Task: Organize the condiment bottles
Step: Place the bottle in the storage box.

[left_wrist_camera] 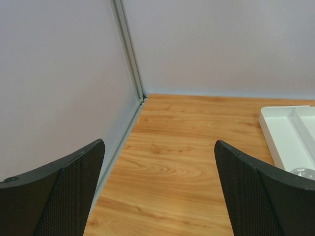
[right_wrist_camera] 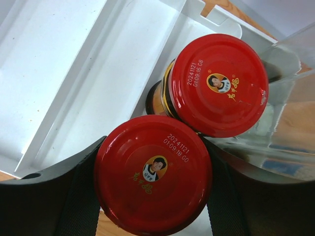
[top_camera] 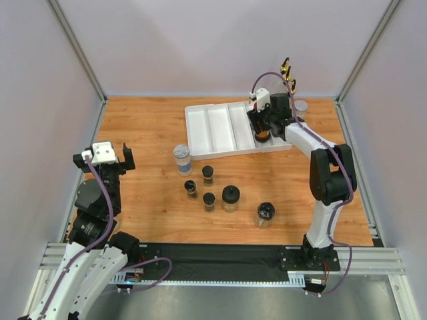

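Note:
My right gripper is shut on a red-capped amber jar, a finger pressed to each side of its cap. It sits at the near end of the right compartment of the white tray, touching a second red-capped jar just behind it. Whether the held jar rests on the tray floor I cannot tell. Clear gold-spouted bottles stand behind the right gripper. On the wood are a grey-lidded jar, three small black-lidded jars and two medium ones. My left gripper is open over bare wood.
The tray's left and middle compartments hold nothing. Another grey-lidded jar stands right of the tray. Enclosure walls and a metal post close in the left side near the left gripper. The tray's corner shows at its right.

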`<state>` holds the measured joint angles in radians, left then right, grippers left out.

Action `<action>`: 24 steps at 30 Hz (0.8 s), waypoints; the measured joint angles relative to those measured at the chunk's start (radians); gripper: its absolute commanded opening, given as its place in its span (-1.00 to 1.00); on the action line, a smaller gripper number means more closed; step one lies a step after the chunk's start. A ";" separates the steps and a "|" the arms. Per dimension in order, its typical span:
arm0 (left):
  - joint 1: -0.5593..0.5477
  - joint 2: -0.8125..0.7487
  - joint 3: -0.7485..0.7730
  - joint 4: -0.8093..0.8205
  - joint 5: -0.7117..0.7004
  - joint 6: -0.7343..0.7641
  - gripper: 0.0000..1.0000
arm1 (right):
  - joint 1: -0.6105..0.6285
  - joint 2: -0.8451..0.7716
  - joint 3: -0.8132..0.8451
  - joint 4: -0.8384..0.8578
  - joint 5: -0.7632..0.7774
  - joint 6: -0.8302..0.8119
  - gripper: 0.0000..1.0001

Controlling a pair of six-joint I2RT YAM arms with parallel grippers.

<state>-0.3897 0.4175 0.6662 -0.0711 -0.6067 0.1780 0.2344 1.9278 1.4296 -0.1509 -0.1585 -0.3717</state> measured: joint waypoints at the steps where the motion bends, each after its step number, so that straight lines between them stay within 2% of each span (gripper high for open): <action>1: 0.000 0.000 0.000 0.000 0.000 0.000 0.99 | 0.000 0.005 0.009 0.001 0.001 0.002 -0.99; 12: 0.000 0.010 0.000 0.000 0.000 0.000 0.99 | 0.001 0.083 0.093 0.030 0.027 0.019 -0.99; 24: 0.000 0.023 0.000 0.000 0.000 0.003 0.99 | 0.000 0.205 0.260 0.028 0.061 0.053 -0.99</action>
<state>-0.3893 0.4404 0.6662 -0.0711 -0.6067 0.1814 0.2340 2.1330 1.6894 -0.1230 -0.0971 -0.3183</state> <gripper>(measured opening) 0.996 0.688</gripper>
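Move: The right hand already holds one red-lidded jar low in the storage box. The standing red-lidded jar is about 7 cm ahead and 2 cm to the right of this hand, at nearly its height. The box's far wall lies some 15 cm straight ahead; the nearest glass bottle stands about 7 cm right, level with the hand. From the idle left hand, the standing jar is roughly 34 cm ahead, 54 cm right and 22 cm below. Forward and almost level, picking up speed, the right hand carries its jar about 6.5 cm along the compartment towards the box's far wall. The held jar, still gripped, pushes against the standing red-lidded jar ahead of it, while the wrist turns only some 5 degrees clockwise and the fingers keep their hold. ##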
